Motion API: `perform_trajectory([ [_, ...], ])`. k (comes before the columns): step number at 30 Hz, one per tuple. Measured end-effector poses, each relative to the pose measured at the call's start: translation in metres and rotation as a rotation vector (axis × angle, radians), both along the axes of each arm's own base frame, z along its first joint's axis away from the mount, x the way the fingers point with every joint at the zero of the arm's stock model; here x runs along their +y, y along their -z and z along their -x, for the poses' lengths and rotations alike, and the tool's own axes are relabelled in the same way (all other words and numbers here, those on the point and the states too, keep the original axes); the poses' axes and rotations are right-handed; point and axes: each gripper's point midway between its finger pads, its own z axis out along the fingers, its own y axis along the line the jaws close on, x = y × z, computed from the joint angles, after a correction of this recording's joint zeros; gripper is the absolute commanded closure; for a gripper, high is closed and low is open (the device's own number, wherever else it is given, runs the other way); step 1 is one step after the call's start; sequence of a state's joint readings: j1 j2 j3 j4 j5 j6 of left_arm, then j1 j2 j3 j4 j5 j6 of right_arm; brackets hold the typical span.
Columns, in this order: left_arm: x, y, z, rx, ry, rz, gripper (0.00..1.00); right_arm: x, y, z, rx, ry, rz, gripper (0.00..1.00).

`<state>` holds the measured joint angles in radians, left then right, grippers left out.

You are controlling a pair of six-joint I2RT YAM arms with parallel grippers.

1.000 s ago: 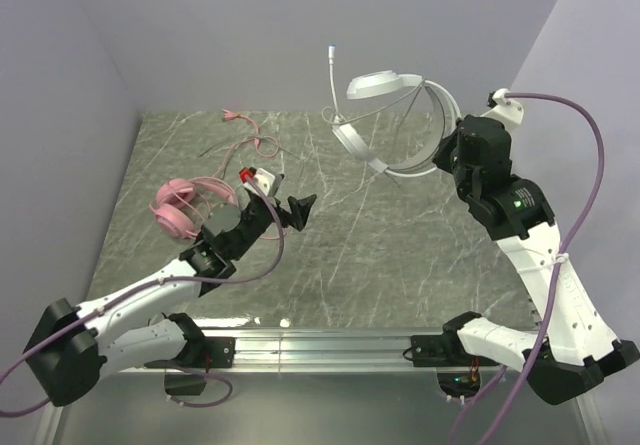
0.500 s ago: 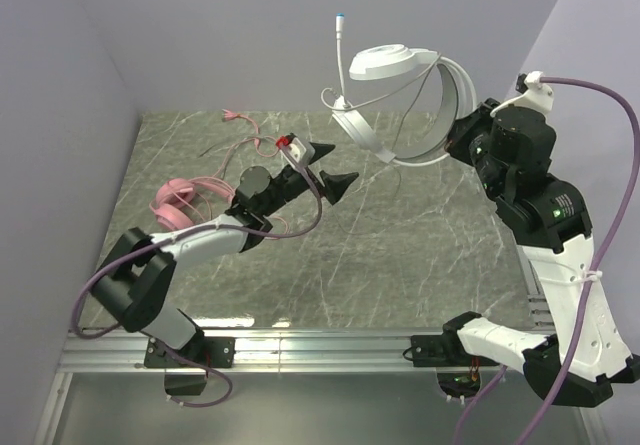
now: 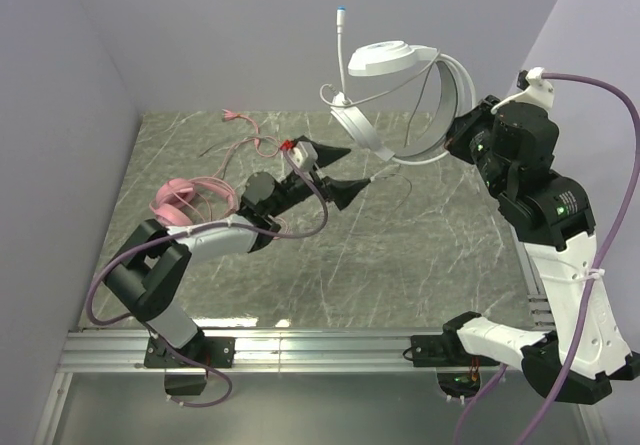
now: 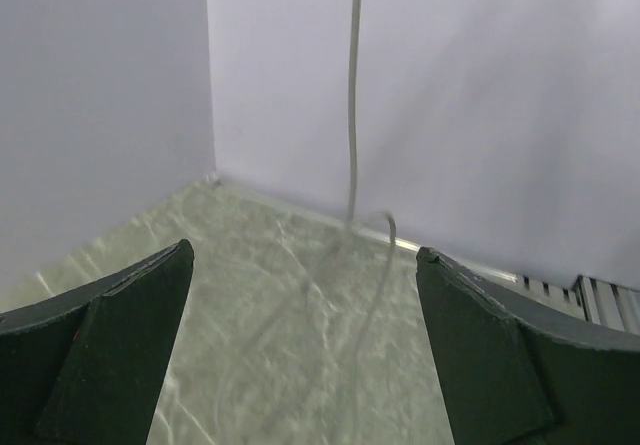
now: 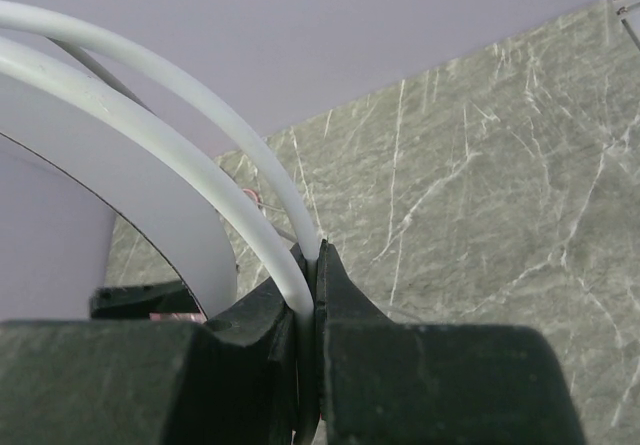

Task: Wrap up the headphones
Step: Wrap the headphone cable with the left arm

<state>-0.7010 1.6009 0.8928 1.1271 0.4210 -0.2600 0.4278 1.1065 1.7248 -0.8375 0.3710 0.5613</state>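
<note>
My right gripper (image 3: 458,133) is shut on the thin band of the white-grey headphones (image 3: 398,85) and holds them high above the back of the table. In the right wrist view, the white band (image 5: 150,135) is pinched between the jaws of the right gripper (image 5: 316,265). The thin cord (image 3: 388,172) hangs from the headset to the table. My left gripper (image 3: 349,167) stands open just left of that cord. From the left wrist, the cord (image 4: 353,115) hangs ahead of the open left gripper (image 4: 305,253), untouched. The pink headphones (image 3: 178,203) lie at the table's left.
The pink cord (image 3: 252,146) trails loosely over the table's back left. Lilac walls (image 3: 230,35) close in the left, back and right. A metal rail (image 3: 320,348) runs along the near edge. Purple cables (image 3: 610,155) loop from both arms.
My left arm has reached right and forward, bringing its open gripper up to the hanging cord. The right arm lifted the white-grey headphones slightly, then held still.
</note>
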Motion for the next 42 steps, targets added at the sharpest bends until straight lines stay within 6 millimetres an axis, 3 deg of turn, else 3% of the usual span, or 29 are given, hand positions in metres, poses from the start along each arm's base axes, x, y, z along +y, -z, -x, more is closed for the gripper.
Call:
perform_trajectory([
  [4,0.001,0.039,0.013,0.102,-0.041,-0.026,0.01,0.001,0.000,-0.002,0.005,0.002,-0.005,1.00],
  [9,0.039,0.081,0.045,0.225,-0.106,-0.038,0.01,0.001,-0.001,-0.001,0.002,0.006,-0.020,1.00],
  [13,0.056,0.078,0.064,0.260,-0.152,0.011,0.01,0.001,-0.002,0.000,-0.003,0.007,-0.029,1.00],
  [16,0.056,0.069,0.074,0.275,-0.153,0.051,0.01,0.001,-0.003,-0.001,-0.006,0.009,-0.039,1.00],
  [20,0.037,0.073,0.076,0.309,-0.148,0.049,0.01,0.002,-0.003,-0.001,-0.006,0.011,-0.052,1.00],
  [30,-0.040,0.074,0.049,0.338,-0.133,0.041,0.04,0.003,-0.003,-0.001,-0.006,0.016,-0.075,1.00],
  [42,-0.087,0.082,0.018,0.394,-0.121,0.099,0.03,0.004,-0.005,-0.002,-0.011,0.021,-0.099,1.00],
])
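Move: The dangling loop of headphone cable hangs about 9 cm to the open left hand's right, some 3 cm ahead and 2 cm higher. The white headphones are about 4 cm ahead of that hand, 9 cm right and 16 cm above. From the right hand, which grips their headband, the loop lies about 5 cm ahead, 8 cm left and 11 cm below. The open left hand sinks about 8 cm back and left, then swings some 14 cm right towards the cable. ##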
